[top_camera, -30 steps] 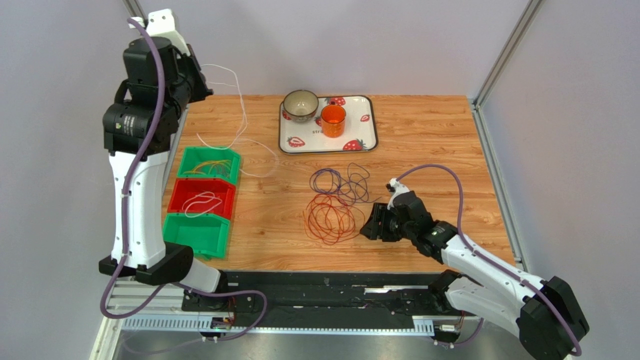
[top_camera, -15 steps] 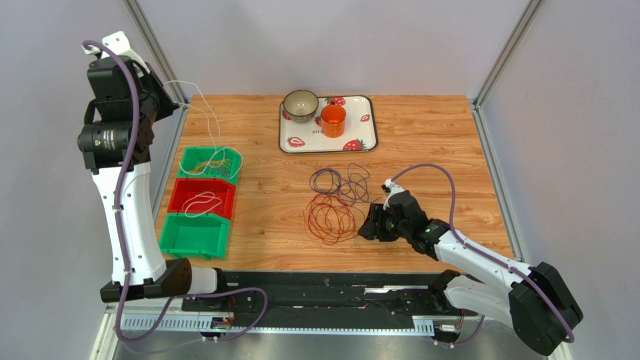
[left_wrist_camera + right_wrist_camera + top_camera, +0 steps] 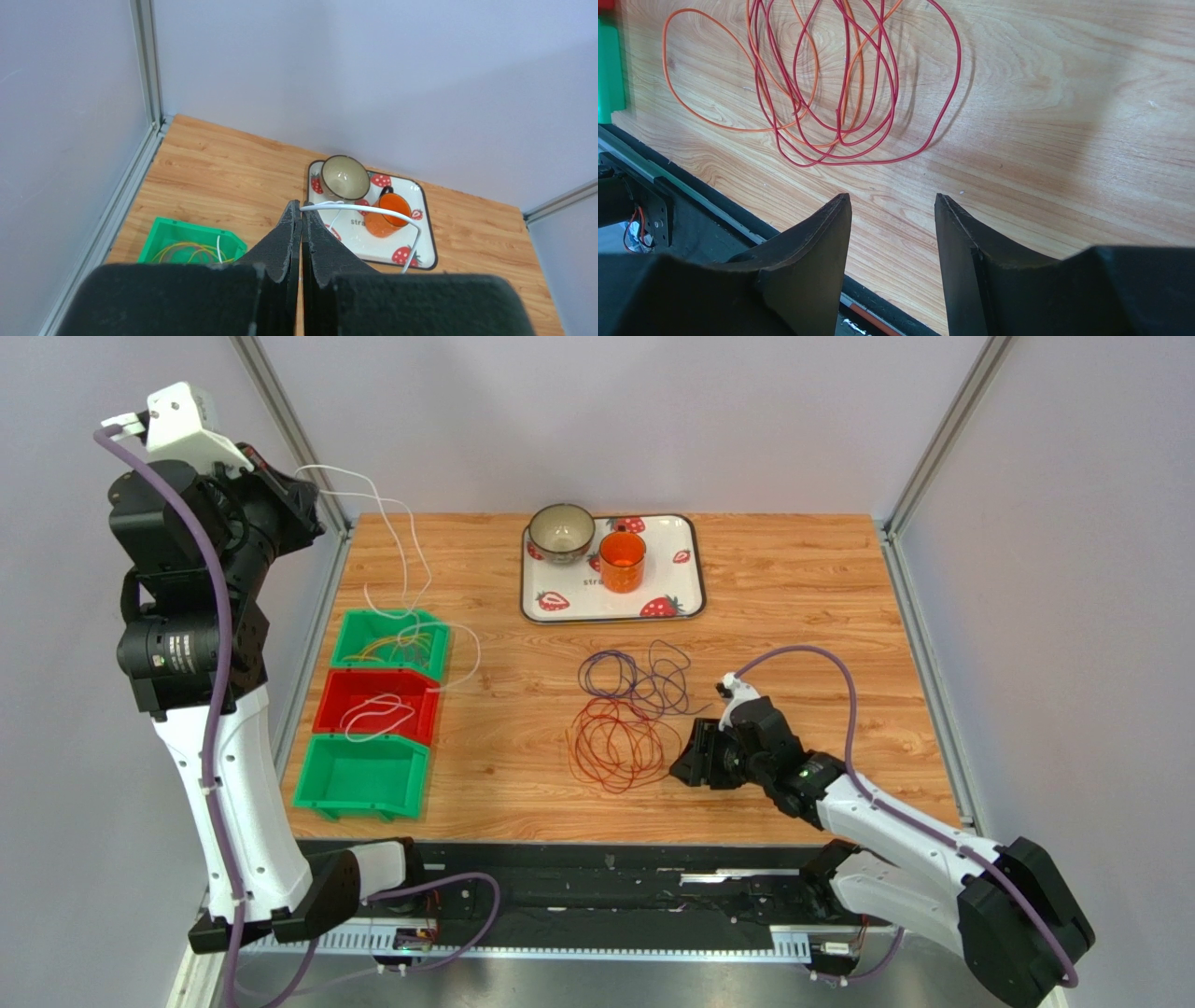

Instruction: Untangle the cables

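Note:
My left gripper (image 3: pixel 302 487) is raised high over the table's far left corner and is shut on a white cable (image 3: pixel 407 560), which hangs in loops down to the top green bin (image 3: pixel 396 646). In the left wrist view the gripper (image 3: pixel 302 207) pinches the white cable (image 3: pixel 382 211) at its tips. A tangle of orange and dark red cables (image 3: pixel 617 742) lies mid-table, with purple cables (image 3: pixel 631 676) just behind. My right gripper (image 3: pixel 683 763) is open and empty just right of the tangle, low over the wood; the red and orange loops (image 3: pixel 836 91) lie ahead of its jaws (image 3: pixel 892 203).
Three bins stand in a row at the left: green with yellow cables, red (image 3: pixel 376 709) with a white cable, and green (image 3: pixel 362 774) nearest. A strawberry tray (image 3: pixel 673 588) at the back holds a bowl (image 3: pixel 561 532) and an orange cup (image 3: pixel 622 560).
My left arm has swung left and higher, pulling the white cable off the table so it now hangs over the top green bin. The right gripper has barely moved.

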Tool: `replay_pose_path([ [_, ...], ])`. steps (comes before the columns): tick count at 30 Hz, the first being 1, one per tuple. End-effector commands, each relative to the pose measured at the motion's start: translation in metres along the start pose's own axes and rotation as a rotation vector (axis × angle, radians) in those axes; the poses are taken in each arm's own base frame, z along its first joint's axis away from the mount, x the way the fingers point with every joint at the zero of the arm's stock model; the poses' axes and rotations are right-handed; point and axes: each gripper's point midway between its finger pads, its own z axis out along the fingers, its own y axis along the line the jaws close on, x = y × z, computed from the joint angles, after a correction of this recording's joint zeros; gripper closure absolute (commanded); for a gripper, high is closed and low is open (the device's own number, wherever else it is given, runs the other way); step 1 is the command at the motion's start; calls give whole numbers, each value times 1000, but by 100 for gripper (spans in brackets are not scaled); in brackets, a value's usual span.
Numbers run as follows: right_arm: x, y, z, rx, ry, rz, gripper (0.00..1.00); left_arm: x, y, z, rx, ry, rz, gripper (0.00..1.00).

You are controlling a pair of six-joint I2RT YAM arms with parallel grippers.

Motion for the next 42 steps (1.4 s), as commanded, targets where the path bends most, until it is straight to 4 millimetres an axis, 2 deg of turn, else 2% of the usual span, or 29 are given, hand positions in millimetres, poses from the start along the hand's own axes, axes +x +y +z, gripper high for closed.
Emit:
replay_pose_path([
  [1, -11, 10, -1, -47, -47, -21, 49, -36, -19, -27, 79, -142, 14, 100],
  [7, -10, 10, -1, -47, -47, -23, 49, -44, -3, -42, -17, -181, 54, 100],
  [12, -10, 10, -2, -50, -48, -24, 49, -35, 4, -41, -42, -161, 62, 100],
  [18, -10, 10, -1, -49, -46, -24, 49, -39, 27, -42, -166, -191, 83, 100],
  [22, -8, 9, 1, -45, -32, -24, 49, -36, 40, -37, -229, -184, 98, 100],
  [26, -8, 10, 2, -42, -23, -24, 50, -31, 64, -29, -356, -174, 91, 100],
  [31, -8, 9, 3, -39, -23, -22, 50, -22, 83, -24, -447, -161, 77, 100],
  [36, -8, 10, 4, -38, -15, -23, 50, -20, 96, -33, -517, -187, 57, 100],
  [42, -8, 9, 5, -34, -12, -21, 50, -23, 105, -58, -570, -245, 33, 100],
])
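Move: The red bin, with the white cable's end loops already in it, lies some 50 cm below the high left hand, about 4 cm back and 6 cm to its left. At the same depth, the far green bin with the orange cable is about 6 cm ahead and 5 cm left of that hand, the near green bin 14 cm back and 6 cm left. From the right hand, the red bin is about 43 cm left, 7 cm ahead and slightly lower. The white cable stays pinched in the left hand's shut fingertips and hangs down to the bins. The hand draws it back about 4 cm while rising a little, then carries it left over the bins, roughly 10 cm, sinking about 7 cm from its high point, as the wrist swings some 30 degrees counter-clockwise. ##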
